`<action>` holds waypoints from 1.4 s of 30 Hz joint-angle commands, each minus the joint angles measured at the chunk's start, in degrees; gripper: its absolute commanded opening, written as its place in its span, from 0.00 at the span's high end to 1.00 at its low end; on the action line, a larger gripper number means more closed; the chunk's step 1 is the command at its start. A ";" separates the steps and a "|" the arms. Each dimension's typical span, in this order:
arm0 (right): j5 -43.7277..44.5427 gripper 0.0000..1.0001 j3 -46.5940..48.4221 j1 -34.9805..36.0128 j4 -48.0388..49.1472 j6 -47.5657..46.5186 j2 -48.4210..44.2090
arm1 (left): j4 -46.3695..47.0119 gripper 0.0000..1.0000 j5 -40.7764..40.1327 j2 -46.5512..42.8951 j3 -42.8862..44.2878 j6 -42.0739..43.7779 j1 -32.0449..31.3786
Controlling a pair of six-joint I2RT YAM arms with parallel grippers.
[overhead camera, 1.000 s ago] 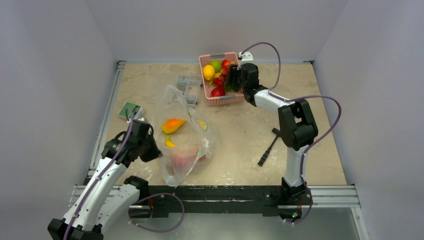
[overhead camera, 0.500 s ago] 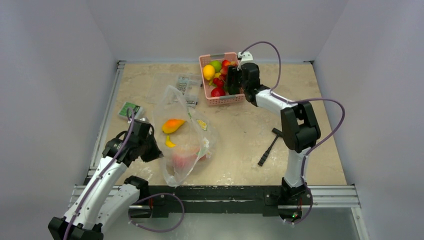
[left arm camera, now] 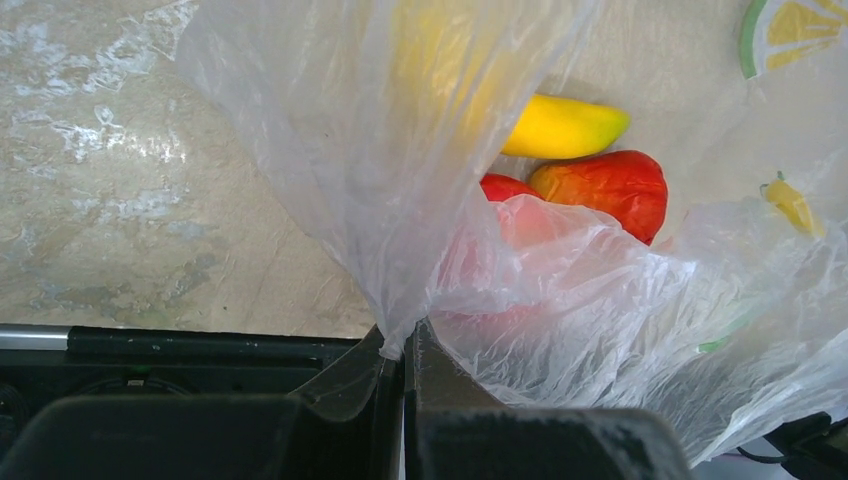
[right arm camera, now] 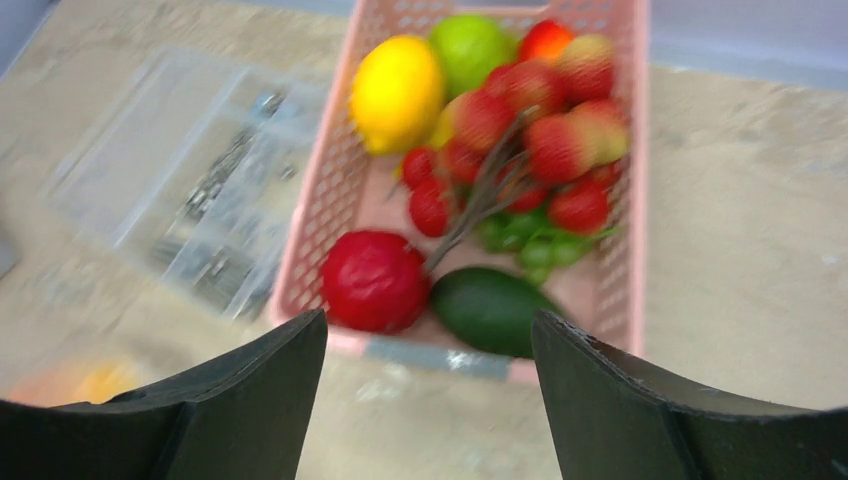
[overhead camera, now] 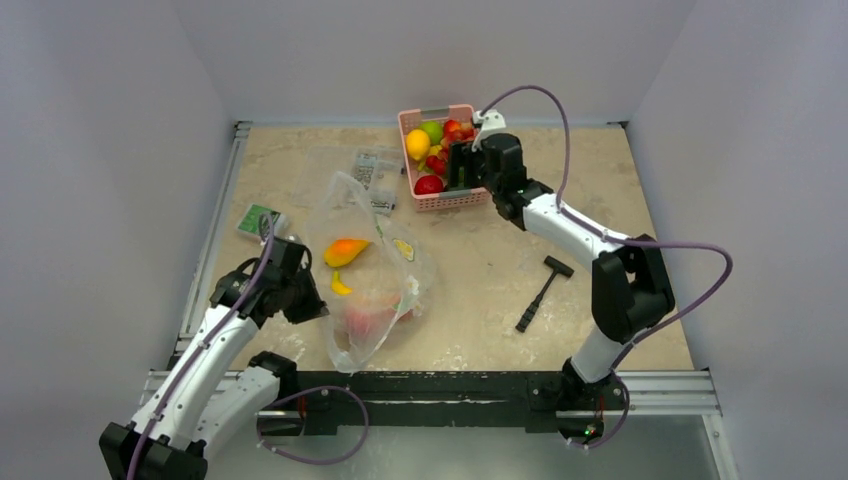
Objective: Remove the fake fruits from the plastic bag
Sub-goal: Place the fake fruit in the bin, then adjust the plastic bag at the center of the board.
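Note:
The clear plastic bag [overhead camera: 375, 262] lies left of the table's centre with its mouth lifted. My left gripper [overhead camera: 307, 300] is shut on the bag's edge [left arm camera: 400, 300]. Fake fruits show through it: an orange-yellow one [overhead camera: 346, 250], a small yellow one [overhead camera: 340, 286] and red ones [overhead camera: 368, 318]. In the left wrist view these are a yellow fruit [left arm camera: 562, 127] and a red fruit [left arm camera: 608, 190]. My right gripper [overhead camera: 458, 168] hangs open and holds nothing, above the near end of the pink basket [overhead camera: 447, 203]. Below it lie a red fruit [right arm camera: 375, 280] and a dark green fruit [right arm camera: 490, 308].
The basket [right arm camera: 632, 190] also holds a lemon [right arm camera: 397, 92], a lime-green fruit [right arm camera: 470, 48] and a stemmed cluster of red berries [right arm camera: 545, 140]. A flat clear case of dark parts [overhead camera: 374, 170] lies left of it. There is a green packet [overhead camera: 257, 220] far left and a black tool [overhead camera: 540, 290] to the right.
My right gripper's jaws have spread wider. It has shifted slightly toward the near side over the basket's near end while the arm's elbow swung right. The left arm and bag stay put.

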 commanded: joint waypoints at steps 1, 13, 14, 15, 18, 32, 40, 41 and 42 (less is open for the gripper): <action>-2.36 0.26 -2.71 8.12 -6.43 0.94 -6.32 | 1.63 1.00 2.27 3.48 0.49 2.13 -0.38; 5.50 0.37 -8.72 32.04 -18.10 -6.96 -26.59 | 2.63 1.00 2.62 4.28 0.22 2.39 -0.33; 5.60 0.37 -8.87 34.32 -17.93 -7.97 -27.70 | 2.49 1.00 2.45 4.36 0.23 2.39 -0.37; 5.51 0.37 -8.71 36.37 -17.60 -8.76 -28.26 | 2.52 1.00 2.38 4.31 0.11 2.27 -0.38; 3.01 0.37 -7.50 41.37 -15.35 -10.96 -27.08 | 2.53 1.00 2.37 4.31 0.13 2.21 -0.37; 9.34 0.60 2.22 43.86 2.64 -24.23 1.46 | 1.80 1.00 0.71 3.74 0.09 1.06 -0.64; 17.03 0.60 6.55 42.28 7.45 -31.64 12.77 | 0.97 1.00 -1.45 3.07 0.41 0.51 -0.68; 16.51 0.60 7.23 41.91 7.33 -31.86 13.64 | 0.77 1.00 -1.59 2.93 0.41 0.27 -0.72; 15.96 0.60 7.67 41.53 7.53 -32.12 14.49 | 0.70 1.00 -1.75 2.82 0.46 0.23 -0.71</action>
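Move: The orange-yellow mango in the open bag lies about 30 cm left of the right hand, 18 cm back and 18 cm below. The small banana is some 7 cm nearer the base than the mango and 1 cm farther left; the bin's middle is about 4 cm ahead of the right hand, 7 cm left, 15 cm below. From the left hand, still pinching the bag's rim, the mango is roughly 12 cm ahead, 4 cm right and 8 cm lower. Arcing some 35 cm left and back from the bin, the right hand descends, fingers narrowing, towards the mango. ##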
